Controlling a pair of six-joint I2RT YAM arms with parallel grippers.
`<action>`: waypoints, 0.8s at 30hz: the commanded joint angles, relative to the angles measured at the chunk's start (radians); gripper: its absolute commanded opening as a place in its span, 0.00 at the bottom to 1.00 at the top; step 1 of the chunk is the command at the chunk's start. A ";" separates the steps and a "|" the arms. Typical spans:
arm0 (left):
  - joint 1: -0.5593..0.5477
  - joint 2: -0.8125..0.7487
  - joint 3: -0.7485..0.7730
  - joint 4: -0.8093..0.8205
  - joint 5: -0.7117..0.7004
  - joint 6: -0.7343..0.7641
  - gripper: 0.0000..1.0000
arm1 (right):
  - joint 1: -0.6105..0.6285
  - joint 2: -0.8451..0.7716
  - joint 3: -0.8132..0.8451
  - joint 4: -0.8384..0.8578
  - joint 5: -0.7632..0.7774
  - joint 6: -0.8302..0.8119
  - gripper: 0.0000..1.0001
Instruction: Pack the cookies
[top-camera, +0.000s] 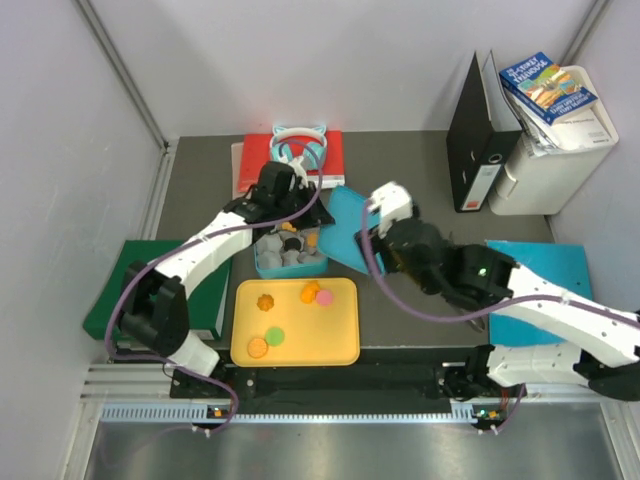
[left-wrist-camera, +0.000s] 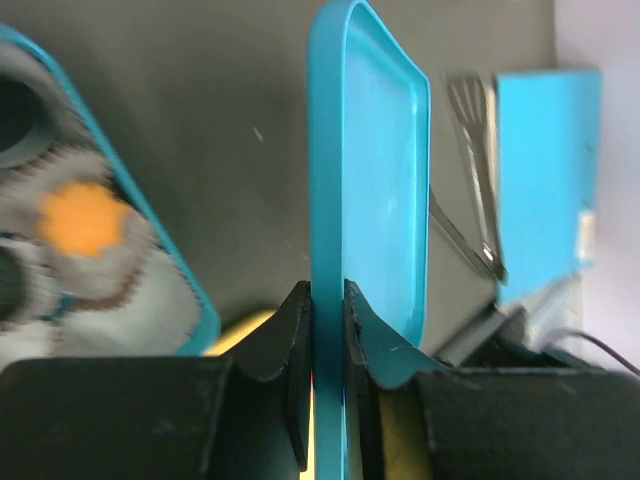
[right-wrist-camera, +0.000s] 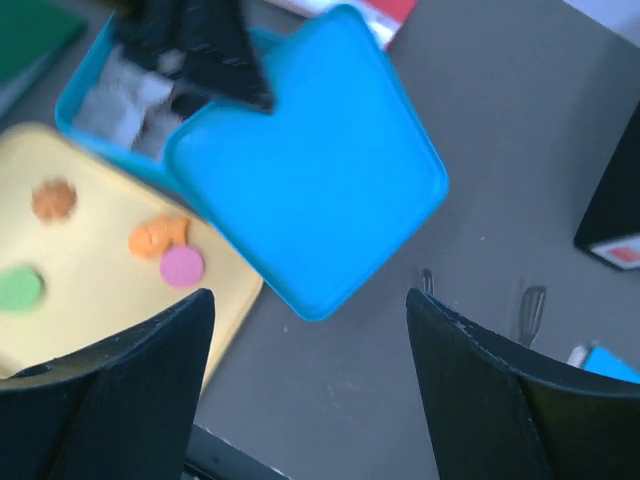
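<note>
Several cookies lie on the yellow tray (top-camera: 340, 345): a scalloped orange one (top-camera: 265, 300), a pink one (top-camera: 324, 297) (right-wrist-camera: 182, 266), a green one (top-camera: 274, 336) (right-wrist-camera: 18, 288) and plain orange ones (top-camera: 257, 348). Behind the tray, a blue box (top-camera: 262, 268) (left-wrist-camera: 190, 300) holds grey paper cups, two with an orange cookie (left-wrist-camera: 85, 220) in each. My left gripper (left-wrist-camera: 327, 300) (top-camera: 318, 192) is shut on the rim of the blue lid (left-wrist-camera: 370, 150) (top-camera: 345, 235) (right-wrist-camera: 310, 190), which is held tilted beside the box. My right gripper (right-wrist-camera: 310, 310) (top-camera: 378, 222) hangs open at the lid's other corner, holding nothing.
A red book (top-camera: 330, 150) with pale blue headphones on it lies behind the box. A black binder (top-camera: 480, 150) and a white box with a book stand at the back right. A green folder (top-camera: 125, 290) lies left, a blue folder (top-camera: 545, 260) right, metal tongs (left-wrist-camera: 470, 200) by it.
</note>
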 joint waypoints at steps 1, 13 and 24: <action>-0.014 -0.132 0.089 -0.039 -0.261 0.132 0.00 | -0.205 -0.113 0.036 0.057 -0.176 0.282 0.77; -0.434 -0.298 0.007 0.242 -1.298 0.873 0.00 | -0.552 -0.035 0.033 0.178 -0.628 0.525 0.73; -0.686 -0.217 -0.353 1.213 -1.549 1.781 0.00 | -0.737 -0.030 0.032 0.238 -0.815 0.642 0.75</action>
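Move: The cookie box that the held lid is meant for lies about 7 cm to the left gripper's left, 2 cm nearer the base and some 14 cm below. The yellow tray sits about 18 cm nearer the base than the box, straight in line with it, and the red book about 18 cm beyond the box. From the right gripper, the box is roughly 10 cm ahead, 16 cm left and 25 cm down. Keep the left fingers shut on the blue lid's rim and lift it about 12 cm, high above the box. Arc a little forward and left, then draw back about 6 cm, while swinging the wrist over 90 degrees so the fingers turn from slanting down-right to level and straight forward. Back the open right gripper away from the lid, forward some 8 cm, rightward at first, rolling its left side up. ##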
